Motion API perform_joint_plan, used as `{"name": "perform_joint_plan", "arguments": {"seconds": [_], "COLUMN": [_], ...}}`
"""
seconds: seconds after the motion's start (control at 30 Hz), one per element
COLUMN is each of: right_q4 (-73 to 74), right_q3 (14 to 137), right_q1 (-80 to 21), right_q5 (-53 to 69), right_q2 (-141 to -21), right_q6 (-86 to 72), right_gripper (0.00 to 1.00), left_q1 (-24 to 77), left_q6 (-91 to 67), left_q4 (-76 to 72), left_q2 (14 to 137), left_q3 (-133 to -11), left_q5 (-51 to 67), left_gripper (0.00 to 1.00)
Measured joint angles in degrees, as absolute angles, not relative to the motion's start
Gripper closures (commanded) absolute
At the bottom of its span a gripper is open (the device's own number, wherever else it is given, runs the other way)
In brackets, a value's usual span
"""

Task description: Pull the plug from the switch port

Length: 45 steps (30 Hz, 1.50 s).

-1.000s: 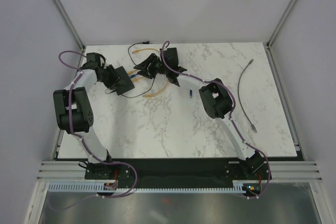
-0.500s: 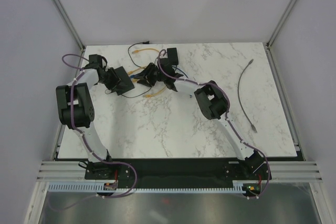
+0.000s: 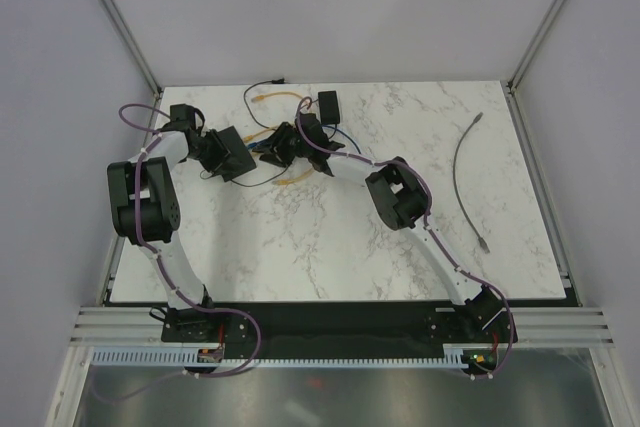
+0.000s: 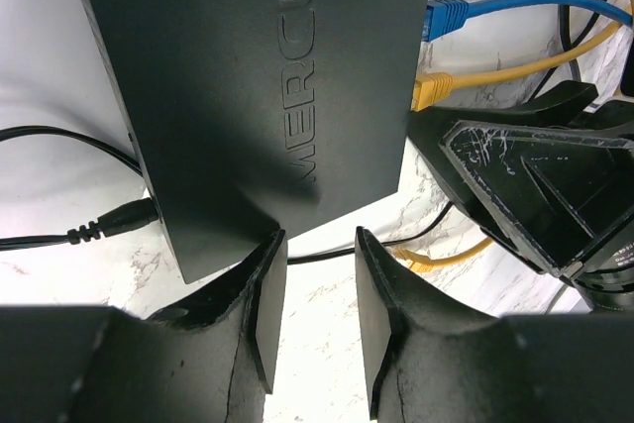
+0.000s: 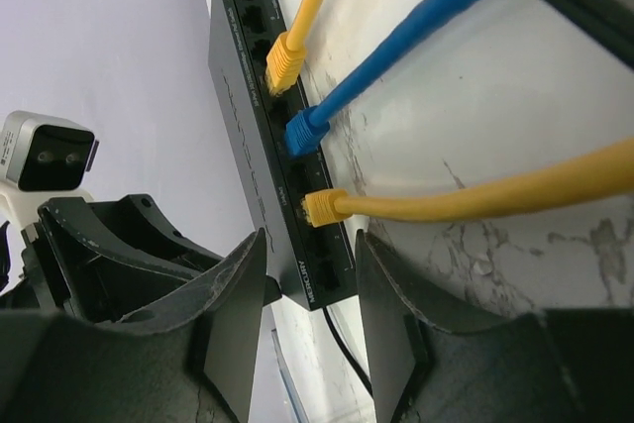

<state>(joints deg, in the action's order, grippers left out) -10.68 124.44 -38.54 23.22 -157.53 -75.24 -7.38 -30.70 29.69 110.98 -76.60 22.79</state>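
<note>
The flat black switch box [image 3: 231, 153] lies at the back left of the table. Its top fills the left wrist view [image 4: 248, 76]. Its port edge [image 5: 287, 195] holds three plugs: a yellow one [image 5: 284, 61], a blue one [image 5: 305, 133] and a second yellow one [image 5: 324, 207]. My left gripper [image 4: 317, 319] is open and empty at the box's near corner [image 3: 205, 147]. My right gripper [image 5: 307, 314] is open and empty, facing the port edge just short of the lowest yellow plug, and it also shows from above [image 3: 275, 145].
A small black adapter block [image 3: 328, 105] with a thin black cord lies behind the right gripper. A power plug [image 4: 109, 225] sits in the box's other edge. A loose grey cable [image 3: 462, 162] lies at the right. Yellow and blue cables [image 3: 290, 179] trail beside the switch.
My right arm has moved down, bringing its gripper to the switch's port edge. The left gripper has stayed at the box.
</note>
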Motion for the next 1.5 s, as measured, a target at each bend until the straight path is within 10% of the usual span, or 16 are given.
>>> {"name": "perform_joint_plan", "arguments": {"seconds": [0.6, 1.13, 1.5], "right_q4": [-10.1, -11.5, -17.8], "right_q3": [128.7, 128.7, 126.2], "right_q1": [-39.9, -40.1, -39.9], "right_q5": [20.6, 19.3, 18.8], "right_q2": [-160.4, -161.1, -161.1], "right_q6": [-77.1, -80.4, -82.7], "right_gripper": [0.56, 1.0, 0.71], "left_q1": [-7.4, -7.4, -7.4], "left_q6": [-30.7, -30.8, -30.8], "left_q4": [29.7, 29.6, 29.7], "left_q2": [111.0, 111.0, 111.0], "left_q3": [-76.5, -76.5, -76.9], "left_q5": [22.8, 22.9, 22.9], "left_gripper": [0.59, 0.59, 0.59]}}
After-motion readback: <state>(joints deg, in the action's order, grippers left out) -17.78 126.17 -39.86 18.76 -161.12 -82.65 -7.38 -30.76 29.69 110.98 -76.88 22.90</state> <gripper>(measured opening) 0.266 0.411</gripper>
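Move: The near yellow plug, the lowest of the three in the switch, sits about 2 cm left of the right hand and 1 cm ahead, roughly 1 cm lower. The blue plug is some 3 cm ahead and 3 cm left of that hand; the far yellow plug, 6 cm ahead and 4 cm left. The switch's middle lies about 6 cm left and 1 cm ahead. From the left hand, the near yellow plug is about 5 cm ahead, 3 cm right and 2 cm lower, the switch's middle 4 cm ahead and 1 cm left. Leftward by about 1.5 cm, the right hand brings its open fingers up to the near yellow plug, then sinks slightly and closes to roughly half the opening, pinching the plug at the port. Still clamped, it eases forward half a centimetre while the wrist rolls a few degrees and turns slightly clockwise. The left hand stays put, one fingertip resting on the switch's near edge. ##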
